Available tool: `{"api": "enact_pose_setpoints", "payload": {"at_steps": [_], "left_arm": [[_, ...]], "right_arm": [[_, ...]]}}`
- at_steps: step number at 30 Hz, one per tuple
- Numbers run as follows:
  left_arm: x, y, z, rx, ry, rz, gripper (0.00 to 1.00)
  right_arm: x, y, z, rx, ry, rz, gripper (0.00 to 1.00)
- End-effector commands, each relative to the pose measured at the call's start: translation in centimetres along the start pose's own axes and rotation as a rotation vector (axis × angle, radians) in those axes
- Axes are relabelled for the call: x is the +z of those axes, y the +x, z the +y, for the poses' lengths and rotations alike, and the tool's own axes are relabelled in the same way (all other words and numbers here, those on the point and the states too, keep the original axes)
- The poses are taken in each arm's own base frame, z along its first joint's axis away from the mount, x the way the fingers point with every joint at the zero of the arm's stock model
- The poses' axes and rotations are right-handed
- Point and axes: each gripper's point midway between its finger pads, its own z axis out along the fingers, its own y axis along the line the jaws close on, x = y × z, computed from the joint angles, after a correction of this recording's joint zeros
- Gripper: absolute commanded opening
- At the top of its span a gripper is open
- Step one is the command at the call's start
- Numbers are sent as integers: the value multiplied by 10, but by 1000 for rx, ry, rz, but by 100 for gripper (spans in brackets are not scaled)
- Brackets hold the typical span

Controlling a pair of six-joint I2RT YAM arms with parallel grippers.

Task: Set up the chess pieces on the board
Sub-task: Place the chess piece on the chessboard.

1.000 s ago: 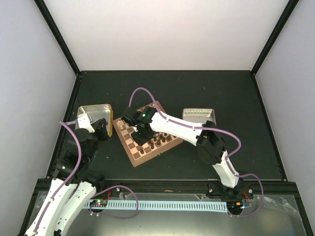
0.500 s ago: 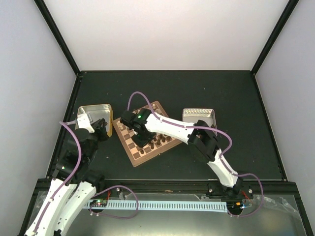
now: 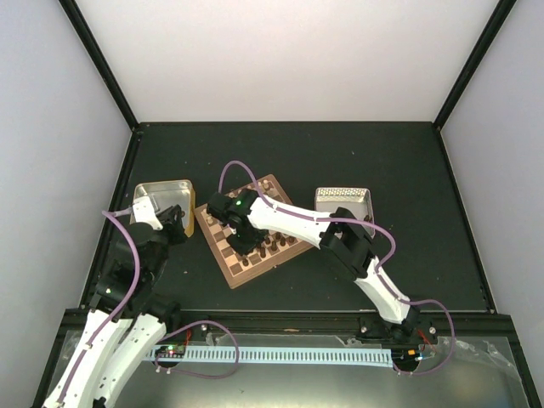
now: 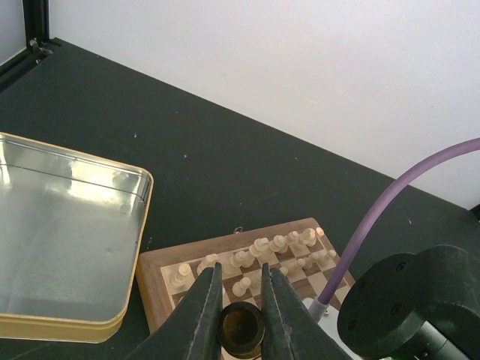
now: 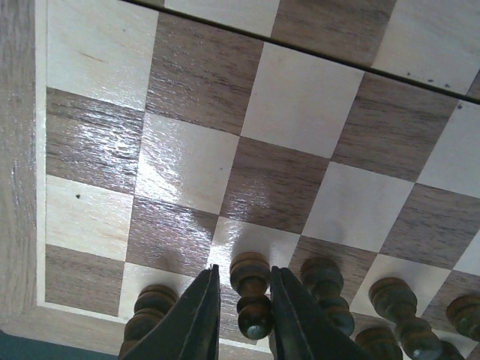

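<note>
The board (image 3: 233, 277) lies at an angle in the middle of the table. My right gripper (image 3: 243, 241) is low over its near-left part. In the right wrist view its jaws (image 5: 243, 270) stand slightly open around an upright dark pawn (image 5: 251, 294) on a pale square, with a gap showing on the left side. More dark chess pieces (image 5: 324, 283) stand beside it in the same row. My left gripper (image 4: 241, 268) hovers left of the board, shut on a dark brown piece (image 4: 241, 328) whose round base shows. Cream pieces (image 4: 279, 244) line the board's far rows.
A gold-sided tin (image 3: 161, 192) sits left of the board, right by my left gripper (image 3: 175, 216). A silver tin (image 3: 342, 198) sits to the board's right. The right arm's purple cable (image 4: 375, 217) arcs over the board. Black frame rails edge the table.
The right wrist has come down a little over the board. The left arm has not moved.
</note>
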Motion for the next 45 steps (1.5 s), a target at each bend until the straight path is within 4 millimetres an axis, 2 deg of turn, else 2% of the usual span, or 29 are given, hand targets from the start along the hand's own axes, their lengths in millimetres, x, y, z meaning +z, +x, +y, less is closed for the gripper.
{"api": "enact_pose_setpoints", "payload": {"at_steps": [1,7,11,17,19,23,24,26,30,33,36,37,39,42,45], "left_arm": [[-10,-19,-4,9,2,-47,2],[-9,-16,-5,10,12,-32,2],[-5,-7,-8,9,29,11,2],[1,21,-35,23,183,154,1],[-1,32,-53,10,282,217,1],[-8,35,-78,-92,422,268,1],[-10,35,-84,-128,455,278,2],[-13,35,-96,-205,526,300,2],[-17,37,-113,-336,622,355,2],[-20,37,-119,-382,658,380,2],[-18,38,-116,-334,637,373,2],[-15,40,-112,-287,614,359,2],[-1,52,-92,-202,501,350,2],[18,65,-68,-129,373,338,1],[30,71,-60,-96,331,326,2]], "right_arm": [[-12,-8,3,-13,-8,-32,22],[-41,-21,4,18,-28,-119,27],[-63,-27,-3,68,-36,-191,28],[-95,-29,-23,205,-107,-368,28],[-113,-33,-22,238,-191,-473,28],[-150,-28,-7,256,-415,-655,31],[-154,-23,-4,262,-466,-687,34],[-182,-17,4,260,-586,-790,40],[-222,-4,15,234,-780,-952,53],[-241,4,25,176,-873,-1005,60],[-238,6,20,181,-833,-1006,60],[-236,6,12,209,-788,-1018,60],[-230,10,-8,276,-695,-1051,60],[-227,23,-42,383,-539,-1089,61],[-240,36,-63,418,-440,-1102,62]]}}
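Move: Between the right gripper's fingertips is the dark piece just set on the chessboard; one dark piece stands about 3 cm nearer and 1 cm left of it, another about 3 cm right and 1 cm farther out. The dark piece held in the left gripper is about 14 cm left of the right hand, 1 cm ahead and 20 cm above. From the left hand, the board's middle lies some 15 cm right, 4 cm ahead and 24 cm down, the metal tray about 10 cm left, 10 cm ahead and 23 cm down. Widen the right fingers to free the standing piece, then lift some 22 cm, rolling the hand about 70 degrees until its fingers point left at the left gripper, and open to over half. After a short wait, swing the left gripper about 10 cm right over the board, turning clockwise and sinking slightly at the end, its hold on the dark piece kept. ##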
